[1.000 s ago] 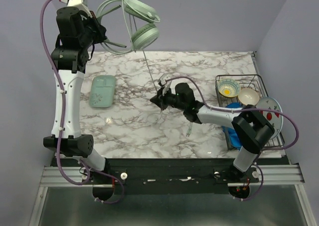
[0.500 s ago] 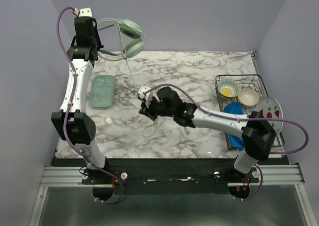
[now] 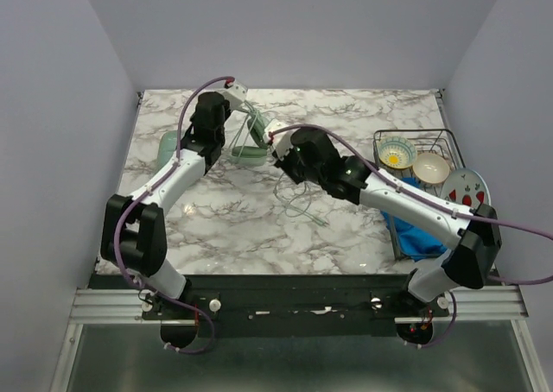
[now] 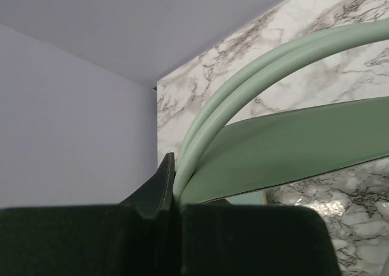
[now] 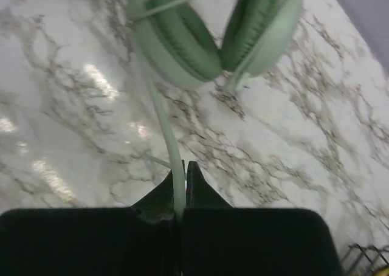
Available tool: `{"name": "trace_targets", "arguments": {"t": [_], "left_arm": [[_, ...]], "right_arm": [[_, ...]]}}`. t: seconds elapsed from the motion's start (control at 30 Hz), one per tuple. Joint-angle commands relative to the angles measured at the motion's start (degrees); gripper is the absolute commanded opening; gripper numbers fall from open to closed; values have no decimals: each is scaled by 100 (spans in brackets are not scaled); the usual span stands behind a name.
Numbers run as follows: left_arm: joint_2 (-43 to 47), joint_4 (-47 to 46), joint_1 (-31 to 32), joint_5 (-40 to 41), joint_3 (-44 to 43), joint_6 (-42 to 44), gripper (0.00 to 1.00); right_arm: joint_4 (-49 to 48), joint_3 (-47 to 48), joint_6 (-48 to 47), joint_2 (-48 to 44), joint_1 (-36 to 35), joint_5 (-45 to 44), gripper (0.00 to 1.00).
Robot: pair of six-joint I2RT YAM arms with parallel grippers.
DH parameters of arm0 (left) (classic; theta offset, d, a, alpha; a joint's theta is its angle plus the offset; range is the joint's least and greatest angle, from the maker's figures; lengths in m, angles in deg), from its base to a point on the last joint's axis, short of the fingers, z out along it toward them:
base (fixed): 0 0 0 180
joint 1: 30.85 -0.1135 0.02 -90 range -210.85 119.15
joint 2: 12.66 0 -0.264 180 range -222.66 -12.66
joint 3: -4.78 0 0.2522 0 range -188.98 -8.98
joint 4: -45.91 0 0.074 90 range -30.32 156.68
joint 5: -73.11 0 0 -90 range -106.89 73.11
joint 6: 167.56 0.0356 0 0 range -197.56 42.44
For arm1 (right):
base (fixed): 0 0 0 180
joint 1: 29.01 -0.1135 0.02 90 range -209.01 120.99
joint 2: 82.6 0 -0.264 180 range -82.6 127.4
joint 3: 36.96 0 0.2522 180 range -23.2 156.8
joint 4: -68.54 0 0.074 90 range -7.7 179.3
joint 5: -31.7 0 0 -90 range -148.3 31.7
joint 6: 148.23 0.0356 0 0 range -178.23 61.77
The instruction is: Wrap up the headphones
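The pale mint headphones (image 3: pixel 250 153) are low over the back-middle of the marble table. My left gripper (image 3: pixel 230 126) is shut on their arched headband (image 4: pixel 255 81), which curves up out of the jaws (image 4: pixel 174 188). The two ear cups (image 5: pixel 182 48) hang side by side just ahead of my right gripper (image 5: pixel 181 182). That gripper (image 3: pixel 280 150) is shut on the thin cable (image 5: pixel 163 121) close below the cups. Slack cable (image 3: pixel 300 204) lies in loose loops on the table in front of the right arm.
A flat mint case (image 3: pixel 163 147) lies at the left, partly hidden behind the left arm. A wire dish rack (image 3: pixel 450 136) at the right holds two bowls and a patterned plate (image 3: pixel 471 187). A blue cloth (image 3: pixel 413 238) lies by its front.
The left arm has swung down from high at the back left, bringing the headphones to the table's back middle. The right gripper has moved back and right along the cable, close to the ear cups.
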Motion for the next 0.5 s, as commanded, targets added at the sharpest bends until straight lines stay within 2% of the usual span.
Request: {"name": "trace_targets", "arguments": {"t": [0.0,0.1,0.2,0.37,0.47], "left_arm": [[762,-1166,330,167,526,1374,0],[1017,-764,690,-70,852,1683,0],[1254,-228,980,-324,1020,1718,0],[1431,1047,1385,-764,723,1069,0],[1466,1838,1509,-1133,328,402,0]], "right_arm": [[844,647,-469,-190,580,-1329,1],[923,868,-706,-76,879,-1681,1],[932,1096,-777,-32,1187,-1516,1],[616,1465,-1067,162,1398,-1138,1],[607,1528,-1076,276,1574,-1076,1]]}}
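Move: My left hand already grips the headband. The headphones' ear cups sit about 9 cm back from that hand, 6 cm to its right and some 5 cm lower; the pale green case lies about 22 cm to its left and 7 cm back, far below on the table. From my right hand, shut on the cable, the cups are roughly 5 cm ahead, 7 cm left and slightly higher. The loose cable lies about 9 cm back from the right hand, 6 cm to its right and 20 cm below. I swing the cable past the right side of the ear cups to their far side, my right hand keeping its pinch as it goes about 9 cm forward, 9 cm right and 6 cm up. Against that, my left hand carries the headphones some 10 cm right and 7 cm back, rising slightly, and both hands turn about 20 degrees clockwise. ##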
